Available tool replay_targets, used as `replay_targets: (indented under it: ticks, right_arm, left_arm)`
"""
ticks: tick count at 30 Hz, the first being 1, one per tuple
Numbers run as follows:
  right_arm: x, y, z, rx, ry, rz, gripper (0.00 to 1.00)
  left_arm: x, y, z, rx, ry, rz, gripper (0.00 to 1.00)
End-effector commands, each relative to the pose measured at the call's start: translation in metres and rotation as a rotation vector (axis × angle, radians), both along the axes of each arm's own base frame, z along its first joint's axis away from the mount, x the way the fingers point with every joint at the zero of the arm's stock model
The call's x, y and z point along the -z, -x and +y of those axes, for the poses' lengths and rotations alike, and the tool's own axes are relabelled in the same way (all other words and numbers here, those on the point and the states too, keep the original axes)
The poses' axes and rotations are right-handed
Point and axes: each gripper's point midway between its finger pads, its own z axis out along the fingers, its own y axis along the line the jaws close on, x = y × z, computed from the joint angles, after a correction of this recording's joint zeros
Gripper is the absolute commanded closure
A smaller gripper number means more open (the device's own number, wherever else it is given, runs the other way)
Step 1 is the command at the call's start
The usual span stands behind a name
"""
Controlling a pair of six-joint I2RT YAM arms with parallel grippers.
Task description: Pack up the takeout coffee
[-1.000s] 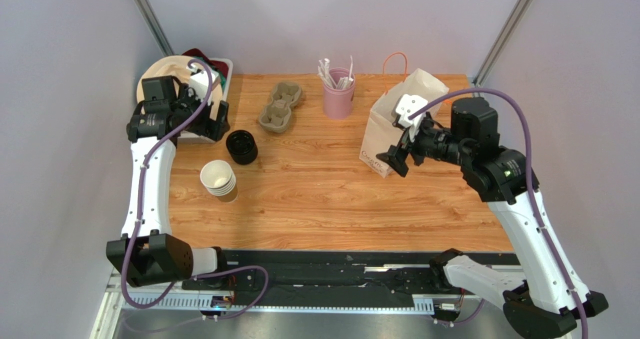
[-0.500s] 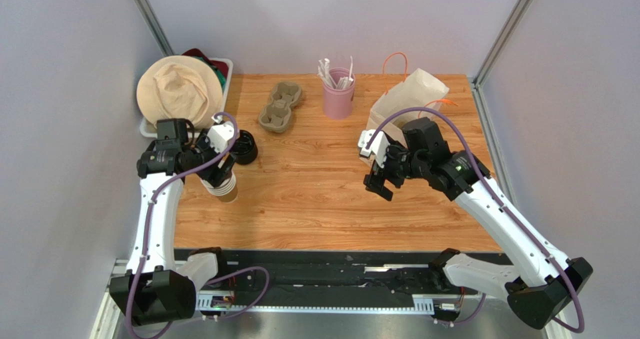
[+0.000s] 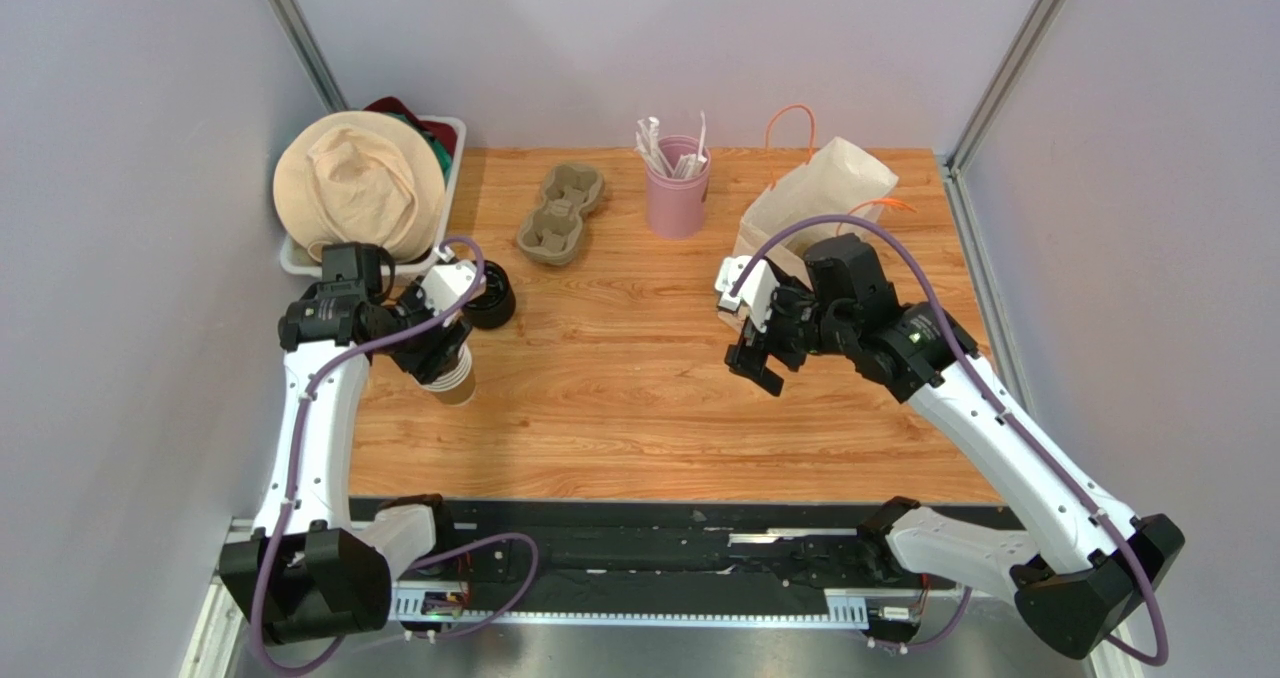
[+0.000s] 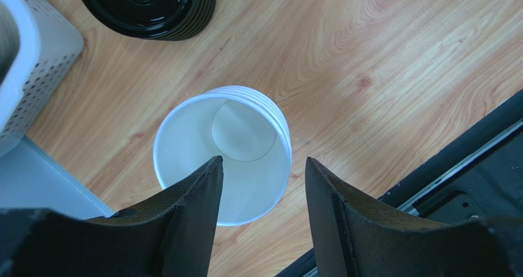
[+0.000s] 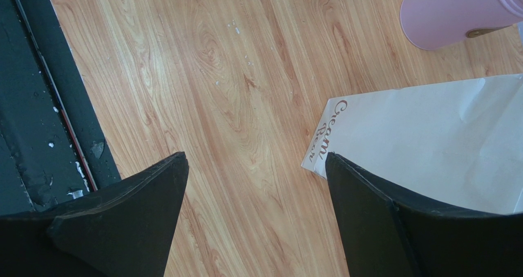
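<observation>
The takeout coffee as a single cup is out of view. A nested stack of brown paper cups (image 3: 452, 384), white inside (image 4: 222, 151), stands near the table's left edge. My left gripper (image 3: 437, 351) hangs right over it, open (image 4: 263, 163). One finger sits above the cup's inside and the other just outside the rim, with nothing gripped. My right gripper (image 3: 759, 353) hovers open (image 5: 256, 160) over bare wood, beside the bottom corner of the white paper bag (image 5: 430, 142), which holds nothing I can see.
A stack of black lids (image 3: 484, 291) sits just behind the cups. At the back are a pulp cup carrier (image 3: 561, 213) and a pink cup of sticks (image 3: 678, 191). The paper bag (image 3: 804, 206) stands back right. A white basket (image 4: 37, 62) with a hat (image 3: 358, 183) is at the far left.
My left arm swung from the basket to above the cup stack and its jaws narrowed. My right arm came away from the bag's mouth, down toward the table's middle.
</observation>
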Motion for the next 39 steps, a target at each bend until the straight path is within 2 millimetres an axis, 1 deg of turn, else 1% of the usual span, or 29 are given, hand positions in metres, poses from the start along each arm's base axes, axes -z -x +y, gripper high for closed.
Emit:
replay_targets:
  ticks: [1, 6, 11, 13, 14, 21, 23, 27, 28, 34, 39]
  right_arm:
    - [-0.007, -0.006, 0.004, 0.002, -0.025, -0.048, 0.12]
    - [-0.003, -0.006, 0.006, 0.001, -0.026, -0.036, 0.12]
    - [-0.003, -0.006, 0.006, -0.001, -0.028, -0.036, 0.11]
    - [-0.002, -0.006, 0.006, -0.001, -0.028, -0.036, 0.11]
    - [-0.002, -0.006, 0.007, -0.002, -0.029, -0.038, 0.11]
    - [0.0, -0.007, 0.007, 0.0, -0.028, -0.036, 0.11]
    - [0.0, -0.007, 0.007, 0.002, -0.027, -0.034, 0.11]
    - [0.001, -0.008, 0.006, 0.007, -0.024, -0.036, 0.11]
    - [0.0, -0.008, 0.006, 0.008, -0.026, -0.036, 0.11]
    - [0.0, -0.008, 0.006, 0.01, -0.026, -0.037, 0.11]
    - [0.001, -0.009, 0.005, 0.013, -0.023, -0.039, 0.11]
  left_arm:
    - [0.009, 0.008, -0.006, 0.058, 0.018, 0.041, 0.4]
    - [0.016, 0.008, -0.004, 0.047, 0.014, 0.055, 0.42]
    - [0.02, 0.007, -0.003, 0.042, 0.009, 0.063, 0.5]
    - [0.022, 0.006, -0.002, 0.04, 0.006, 0.071, 0.5]
    - [0.022, 0.006, -0.002, 0.04, 0.005, 0.073, 0.53]
    - [0.026, 0.007, -0.002, 0.04, 0.008, 0.089, 0.58]
    - [0.027, 0.007, -0.001, 0.04, 0.004, 0.088, 0.64]
    - [0.027, 0.006, -0.001, 0.037, 0.003, 0.085, 0.69]
    - [0.027, 0.006, -0.001, 0.037, 0.001, 0.084, 0.72]
    - [0.024, 0.005, -0.001, 0.034, 0.006, 0.074, 0.81]
    - [0.017, 0.003, 0.0, 0.025, 0.001, 0.048, 0.83]
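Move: Just below the left hand, the stack of paper cups has its middle about 2 cm ahead, 3 cm to the left and 8 cm down, so the open fingers sit above its near right rim. The black lids are some 14 cm ahead of this hand and 1 cm right, and the white basket roughly 26 cm ahead and 18 cm left. From the right hand, the cup stack lies about 42 cm left, 4 cm ahead and 14 cm down. Sinking about 3 cm and easing back 1 cm in the first part, the left hand brings its fingers down astride the near right rim of the cup stack, one inside the top cup and one outside, the wrist tilting some 5 degrees. The half-open fingers close nearly shut, coming to pinch the cup wall between their tips. ##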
